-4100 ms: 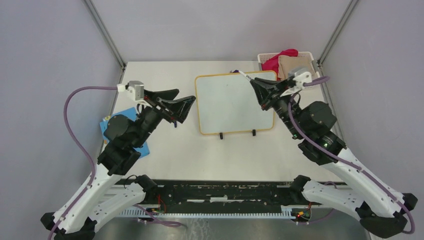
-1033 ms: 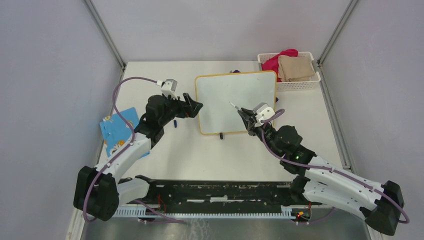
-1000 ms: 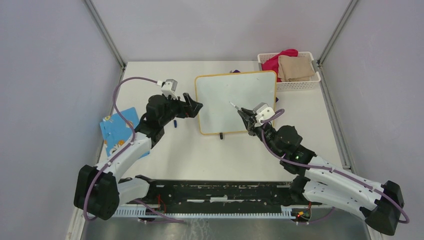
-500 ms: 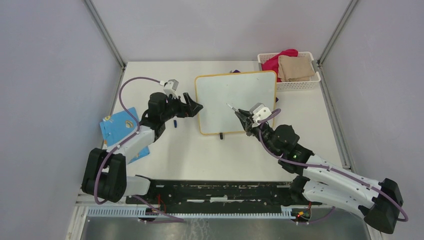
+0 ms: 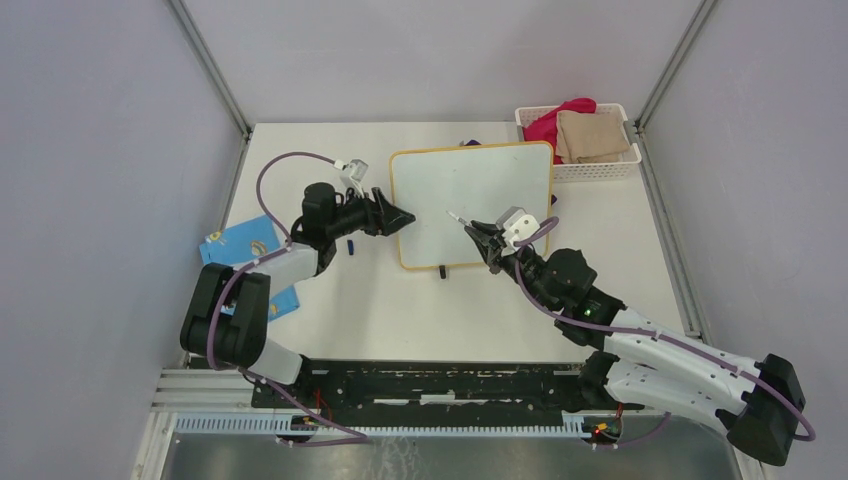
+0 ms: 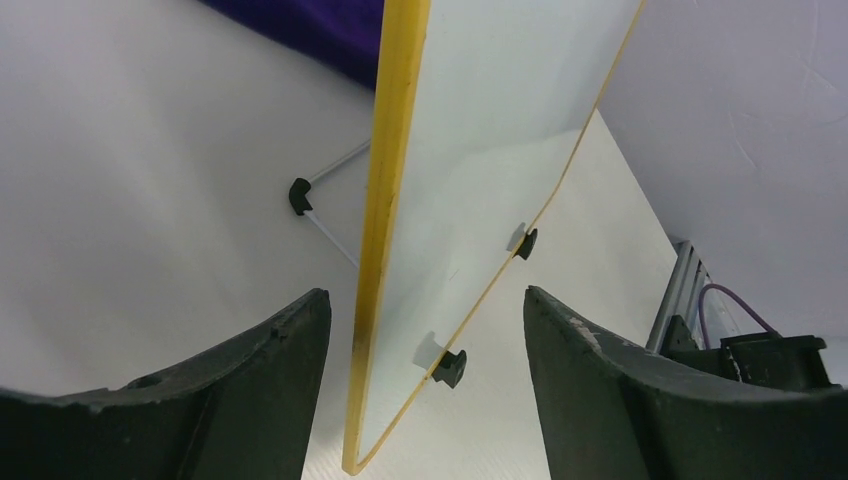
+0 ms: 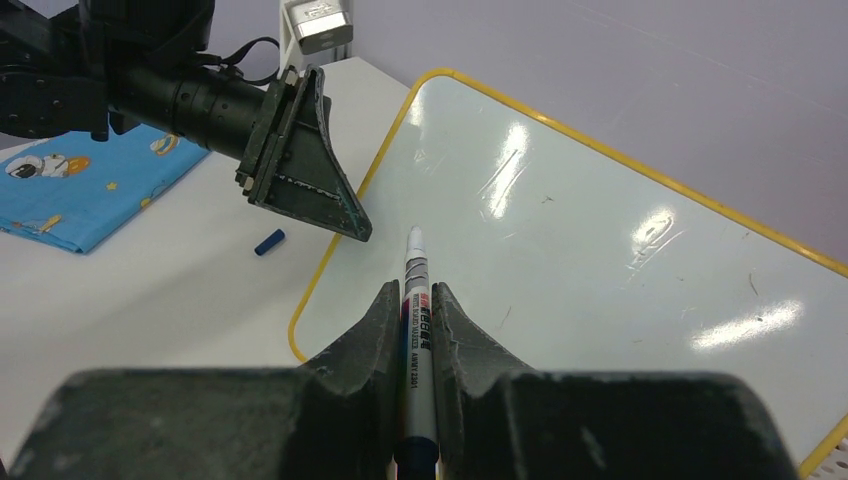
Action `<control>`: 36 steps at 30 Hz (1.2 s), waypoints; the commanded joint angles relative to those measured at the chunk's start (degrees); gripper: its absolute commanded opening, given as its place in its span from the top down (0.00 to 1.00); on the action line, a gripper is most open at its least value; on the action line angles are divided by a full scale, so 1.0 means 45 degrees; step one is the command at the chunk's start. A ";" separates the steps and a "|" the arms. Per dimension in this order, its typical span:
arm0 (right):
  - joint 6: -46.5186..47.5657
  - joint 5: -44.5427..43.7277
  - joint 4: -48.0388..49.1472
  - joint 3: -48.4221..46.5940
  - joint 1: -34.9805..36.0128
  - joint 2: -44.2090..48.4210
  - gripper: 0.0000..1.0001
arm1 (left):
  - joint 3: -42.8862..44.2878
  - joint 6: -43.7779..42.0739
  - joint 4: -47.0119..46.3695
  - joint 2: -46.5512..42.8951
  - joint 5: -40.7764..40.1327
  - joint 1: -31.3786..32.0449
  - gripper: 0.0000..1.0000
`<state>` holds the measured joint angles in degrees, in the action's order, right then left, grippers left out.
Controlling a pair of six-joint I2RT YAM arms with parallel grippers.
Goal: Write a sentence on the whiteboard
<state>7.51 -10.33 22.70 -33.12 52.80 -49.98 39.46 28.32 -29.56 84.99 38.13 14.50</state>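
Observation:
The whiteboard (image 5: 470,200), white with a thin yellow frame, stands propped on small black feet at mid-table. Its face (image 7: 600,250) is blank, so no sentence shows. My left gripper (image 5: 395,218) is open, with one finger on each side of the board's left edge (image 6: 385,250); neither finger (image 6: 290,350) touches the frame. My right gripper (image 5: 478,232) is shut on a marker (image 7: 415,262). The marker's bare tip points over the lower left of the board; I cannot tell if it touches.
A small blue cap (image 5: 351,245) lies on the table just left of the board. A blue patterned cloth (image 5: 245,255) lies at the left edge. A white basket (image 5: 628,160) of cloths sits at the back right. Something purple (image 5: 468,142) lies behind the board.
My left gripper has slid right onto the board's left edge and its jaws have narrowed. The right gripper has carried the marker a little left and farther over the board.

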 commanded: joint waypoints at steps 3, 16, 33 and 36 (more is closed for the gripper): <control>-0.0282 0.0302 0.0843 -0.0305 -0.0007 -0.0075 1.00 | 0.0233 0.0422 -0.1815 0.0977 0.1671 -0.0097 0.28; -0.0222 0.0360 0.0796 -0.0256 0.0004 0.0041 1.00 | 0.0300 0.0083 -0.2038 0.1892 0.2259 -0.0139 0.41; -0.0272 0.0354 0.0759 -0.0257 0.0000 -0.0037 1.00 | 0.0488 -0.0332 -0.1550 0.2375 0.2264 -0.0156 0.62; -0.0262 0.0332 0.0737 -0.0248 0.0004 -0.0027 1.00 | 0.0508 -0.0330 -0.1535 0.2431 0.2302 -0.0176 0.63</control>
<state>6.87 -9.04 23.07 -33.12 52.82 -50.35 39.75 28.75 -35.29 95.11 46.74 13.96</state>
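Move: The whiteboard's left edge, at the spot to be gripped, is about 4 cm below the left hand, roughly 1 cm back and 1 cm to the right. The blue pen cap lies on the table 2 cm back and 13 cm to the left of that hand, 14 cm down; the board's near-left foot is 8 cm back, 9 cm right, 14 cm down. From the right hand, which holds the pen, that edge is some 10 cm ahead, 13 cm left, 17 cm lower. Lower the left gripper about 4 cm along the whiteboard's left edge, easing slightly back and to the right, and swing the fingers some 10 degrees clockwise, tipping them a little down. As it sinks, close the fingers to about half their gap, one in front of the board and one behind, without shutting fully. ##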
